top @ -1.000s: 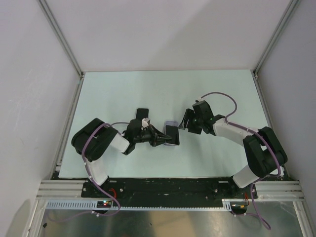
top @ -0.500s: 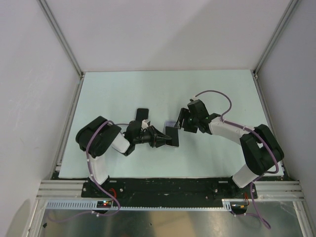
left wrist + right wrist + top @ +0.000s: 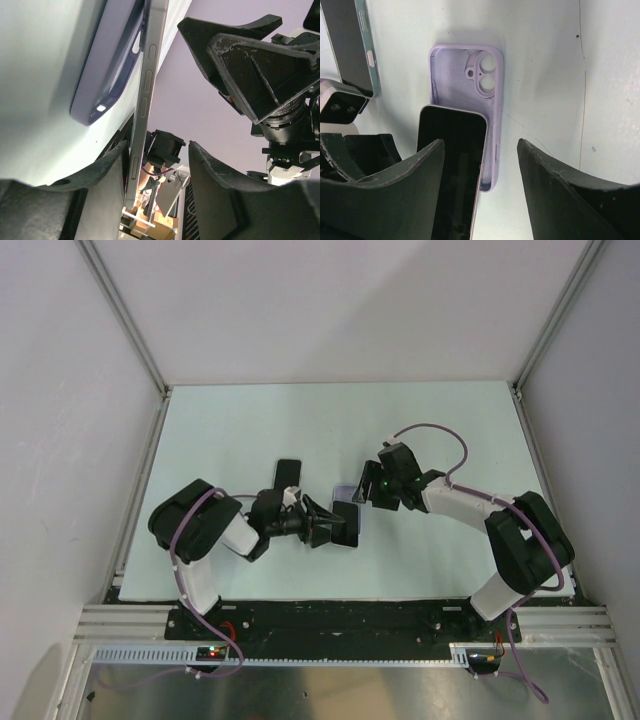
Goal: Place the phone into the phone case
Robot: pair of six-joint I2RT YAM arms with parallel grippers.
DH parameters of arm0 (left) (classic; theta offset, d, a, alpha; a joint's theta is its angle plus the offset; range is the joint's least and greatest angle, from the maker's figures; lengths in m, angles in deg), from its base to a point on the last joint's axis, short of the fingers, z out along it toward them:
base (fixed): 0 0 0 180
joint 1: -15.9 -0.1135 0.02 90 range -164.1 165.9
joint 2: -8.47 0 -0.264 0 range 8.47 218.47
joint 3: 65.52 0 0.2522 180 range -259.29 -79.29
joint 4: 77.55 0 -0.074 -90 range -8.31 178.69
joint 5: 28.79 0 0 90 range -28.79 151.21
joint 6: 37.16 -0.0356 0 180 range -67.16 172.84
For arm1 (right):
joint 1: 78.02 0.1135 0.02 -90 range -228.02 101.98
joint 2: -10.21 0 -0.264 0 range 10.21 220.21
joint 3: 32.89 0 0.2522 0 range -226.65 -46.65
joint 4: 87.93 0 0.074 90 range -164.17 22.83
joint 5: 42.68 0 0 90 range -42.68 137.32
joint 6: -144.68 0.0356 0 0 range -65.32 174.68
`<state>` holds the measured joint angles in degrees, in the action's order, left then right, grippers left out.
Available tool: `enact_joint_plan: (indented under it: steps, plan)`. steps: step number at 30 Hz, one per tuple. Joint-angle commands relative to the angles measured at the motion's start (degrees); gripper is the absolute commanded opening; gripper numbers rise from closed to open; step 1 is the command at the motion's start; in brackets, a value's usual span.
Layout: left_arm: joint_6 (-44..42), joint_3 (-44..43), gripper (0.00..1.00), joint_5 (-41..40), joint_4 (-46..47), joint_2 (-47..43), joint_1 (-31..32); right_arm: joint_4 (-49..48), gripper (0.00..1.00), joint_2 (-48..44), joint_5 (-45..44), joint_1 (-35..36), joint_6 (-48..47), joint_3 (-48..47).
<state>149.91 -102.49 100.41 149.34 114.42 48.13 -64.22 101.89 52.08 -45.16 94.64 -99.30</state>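
The lavender phone case (image 3: 470, 90) lies open side up on the table, its camera holes at the far end. The black phone (image 3: 454, 160) leans tilted over the case's near end, one long edge (image 3: 146, 90) raised. My left gripper (image 3: 159, 150) is open around the phone's lower end: the phone rests against one finger (image 3: 102, 175), with a gap to the other. My right gripper (image 3: 480, 145) hovers open just above the phone and case. From above, the phone (image 3: 346, 523) sits between the left gripper (image 3: 322, 525) and the right gripper (image 3: 366, 490).
A second phone (image 3: 352, 45) with a teal edge lies flat to the left of the case, also seen from above as a dark slab (image 3: 288, 475). The light table (image 3: 250, 430) is fenced by metal rails (image 3: 130, 330) and white walls.
My left gripper has opened from shut, letting go of the phone. The right gripper has moved slightly left and hangs over the phone and case.
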Motion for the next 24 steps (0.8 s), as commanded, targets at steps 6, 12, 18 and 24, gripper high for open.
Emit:
enact_joint_plan:
  steps: [6, 12, 18, 24]
  plan:
    - [0.7, 2.7, 0.55, 0.4, 2.5, -3.5, -0.2, 0.8, 0.65, -0.3, -1.7, 1.8, -1.4, -2.0]
    - [1.5, -0.3, 0.4, 0.6, 2.5, -1.9, -0.2, 3.0, 0.65, -5.1, -2.5, 2.8, -0.1, 0.2]
    - [2.0, -3.1, 0.2, 0.7, 2.5, 0.5, 0.0, -3.3, 0.65, -15.2, 3.7, 1.7, 7.6, 11.2]
    - [2.1, -4.7, 0.07, 0.7, 2.5, 2.4, 0.7, -11.5, 0.67, -22.1, 7.9, 3.1, 17.0, 21.3]
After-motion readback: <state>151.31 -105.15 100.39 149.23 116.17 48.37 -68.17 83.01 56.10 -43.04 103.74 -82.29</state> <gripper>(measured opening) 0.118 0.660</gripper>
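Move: The left hand's parted fingers straddle the phone's left edge near its back end; the phone's middle is about 4 cm ahead, 3 cm right and level. The case lies beneath and beyond it, about 9 cm ahead, 4 cm right and 4 cm below, and the spare black phone about 17 cm ahead, 15 cm left. From the right hand the phone's middle is about 5 cm left, 1 cm back and 3 cm down, and the case's middle 5 cm ahead, 4 cm left. Ease the left gripper back about 1 cm with its fingers open around the phone's left edge, then bring it forward about 2 cm, with a small rise that mostly sinks out again, and close the fingers to pinch the phone. Meanwhile draw the right gripper, still open, back about 7 cm along the phone's right side, lifting it a little and rolling its left side up some 10 degrees. ##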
